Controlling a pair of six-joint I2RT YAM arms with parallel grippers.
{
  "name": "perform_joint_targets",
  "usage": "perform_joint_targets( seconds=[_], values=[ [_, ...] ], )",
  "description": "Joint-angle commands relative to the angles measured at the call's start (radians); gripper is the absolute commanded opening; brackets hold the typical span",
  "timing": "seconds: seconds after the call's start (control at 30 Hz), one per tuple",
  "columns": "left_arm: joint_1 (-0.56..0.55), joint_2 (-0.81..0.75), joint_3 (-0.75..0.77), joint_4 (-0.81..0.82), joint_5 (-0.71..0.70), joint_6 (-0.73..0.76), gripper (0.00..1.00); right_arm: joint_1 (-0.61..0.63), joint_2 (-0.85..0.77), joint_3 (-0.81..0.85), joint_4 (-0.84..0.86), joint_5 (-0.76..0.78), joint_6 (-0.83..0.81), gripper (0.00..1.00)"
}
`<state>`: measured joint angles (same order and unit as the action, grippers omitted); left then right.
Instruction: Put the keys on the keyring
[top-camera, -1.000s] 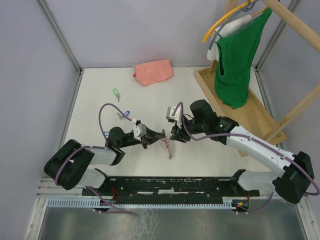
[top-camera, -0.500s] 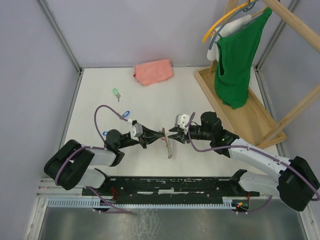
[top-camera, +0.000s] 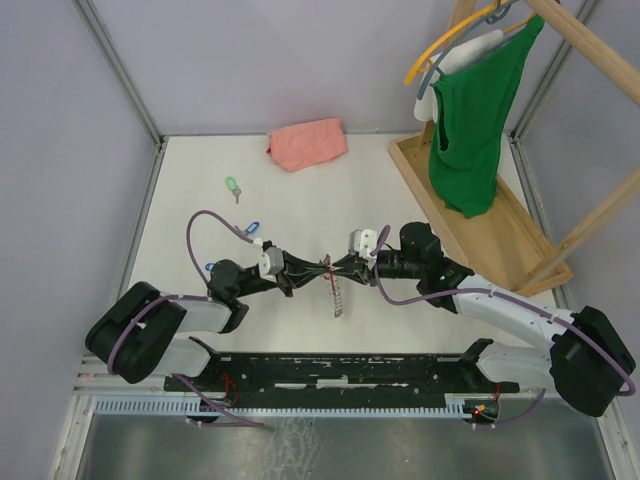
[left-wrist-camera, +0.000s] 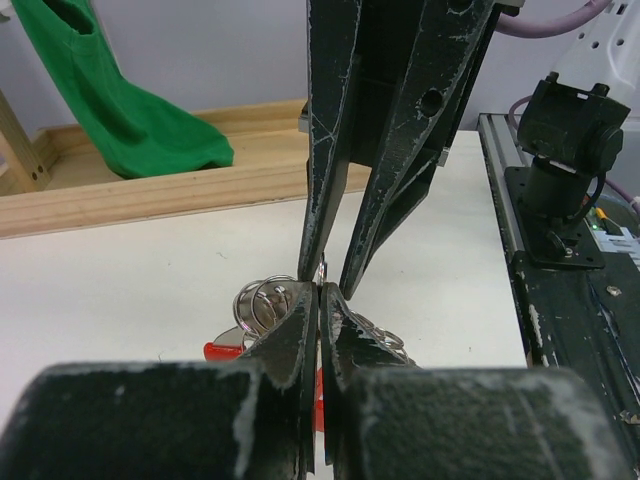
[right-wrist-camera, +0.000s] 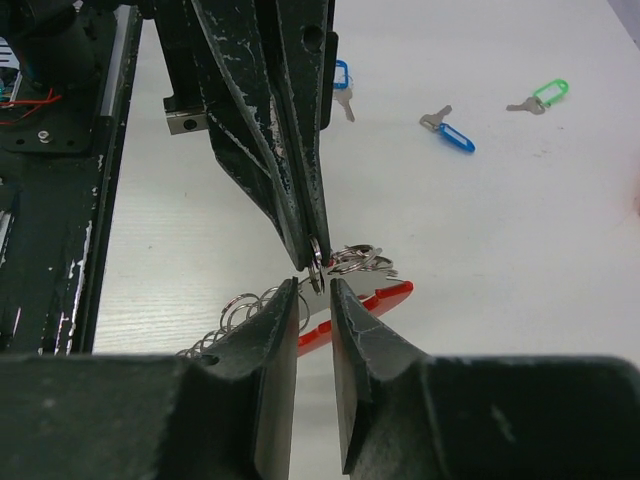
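My left gripper is shut on a silver ring of the keyring, holding it just above the table. A chain of rings and a red tag hang from it. My right gripper faces it tip to tip, open by a narrow gap. The held ring sits between its fingertips, with no clear contact. The keys lie loose on the table to the far left: a green one, a blue one and another blue one.
A pink cloth lies at the back of the table. A wooden rack base stands at the right, with a green garment on a hanger above it. The black rail runs along the near edge.
The right gripper has swung round to face the left one and closed in on the held ring, its jaws narrowing. The left gripper has shifted slightly, still shut on the keyring.
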<state>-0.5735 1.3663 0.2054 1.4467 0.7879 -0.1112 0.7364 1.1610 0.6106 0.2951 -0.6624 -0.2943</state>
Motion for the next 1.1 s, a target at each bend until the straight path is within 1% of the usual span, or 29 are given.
perform_joint_targets(
  seconds=[0.0,0.03,0.17,0.23,0.27,0.37,0.47,0.63,0.73,0.8,0.9,1.07],
  values=[
    [0.001,-0.031,0.000,0.114,0.009,-0.039,0.03,-0.007,0.009,0.031,0.023,-0.050,-0.015,0.25],
    [0.001,-0.029,0.001,0.113,0.013,-0.040,0.03,-0.007,0.011,0.033,0.021,-0.053,-0.015,0.23],
    [0.002,-0.023,0.006,0.102,0.029,-0.039,0.03,-0.009,0.011,0.049,0.010,-0.072,-0.020,0.11],
    [0.001,-0.020,0.010,0.087,0.033,-0.031,0.03,-0.008,0.008,0.064,-0.024,-0.083,-0.040,0.02],
    [0.001,-0.020,0.013,0.074,0.037,-0.026,0.03,-0.009,0.007,0.076,-0.051,-0.088,-0.051,0.01],
    [0.000,-0.030,0.025,0.017,0.044,-0.002,0.05,-0.009,0.006,0.124,-0.160,-0.092,-0.081,0.01],
    [0.001,-0.059,0.036,-0.084,0.041,0.044,0.13,-0.009,0.018,0.203,-0.331,-0.088,-0.115,0.01],
    [0.000,-0.111,0.070,-0.259,0.049,0.126,0.26,0.002,0.082,0.357,-0.613,-0.040,-0.164,0.01],
    [0.000,-0.128,0.078,-0.304,0.048,0.156,0.32,0.034,0.123,0.437,-0.743,0.025,-0.197,0.01],
    [-0.001,-0.130,0.079,-0.308,0.047,0.160,0.34,0.059,0.155,0.485,-0.814,0.084,-0.222,0.01],
    [-0.001,-0.129,0.089,-0.332,0.053,0.169,0.34,0.083,0.205,0.554,-0.901,0.132,-0.237,0.01],
    [-0.002,-0.134,0.092,-0.363,0.061,0.180,0.28,0.109,0.255,0.629,-0.982,0.208,-0.251,0.01]
  ],
)
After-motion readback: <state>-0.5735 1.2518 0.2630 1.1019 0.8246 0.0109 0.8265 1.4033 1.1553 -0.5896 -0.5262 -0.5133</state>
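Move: The keyring hangs from the left hand's shut fingertips, its gripped metal end barely 1 cm right of that hand point; the same end already sits between the right hand's parted fingertips, about 1 cm to the left of the right hand point. On the table some 16 cm below, counted from the right hand, the nearer blue-tagged key lies about 5 cm ahead and 27 cm left, the farther blue-tagged key about 15 cm ahead and 22 cm left. The right fingers shut on the metal end of the keyring beside the left fingertips, and only once that pinch is closed does the left hand open about a third of the way, staying loosely astride the end and finally sinking about 1 cm. Keeping its pinch, the right hand tips its fingers some 30 degrees farther down towards the table while its hand point stays nearly in place, rising about 1 cm and then sinking about 2 cm. ##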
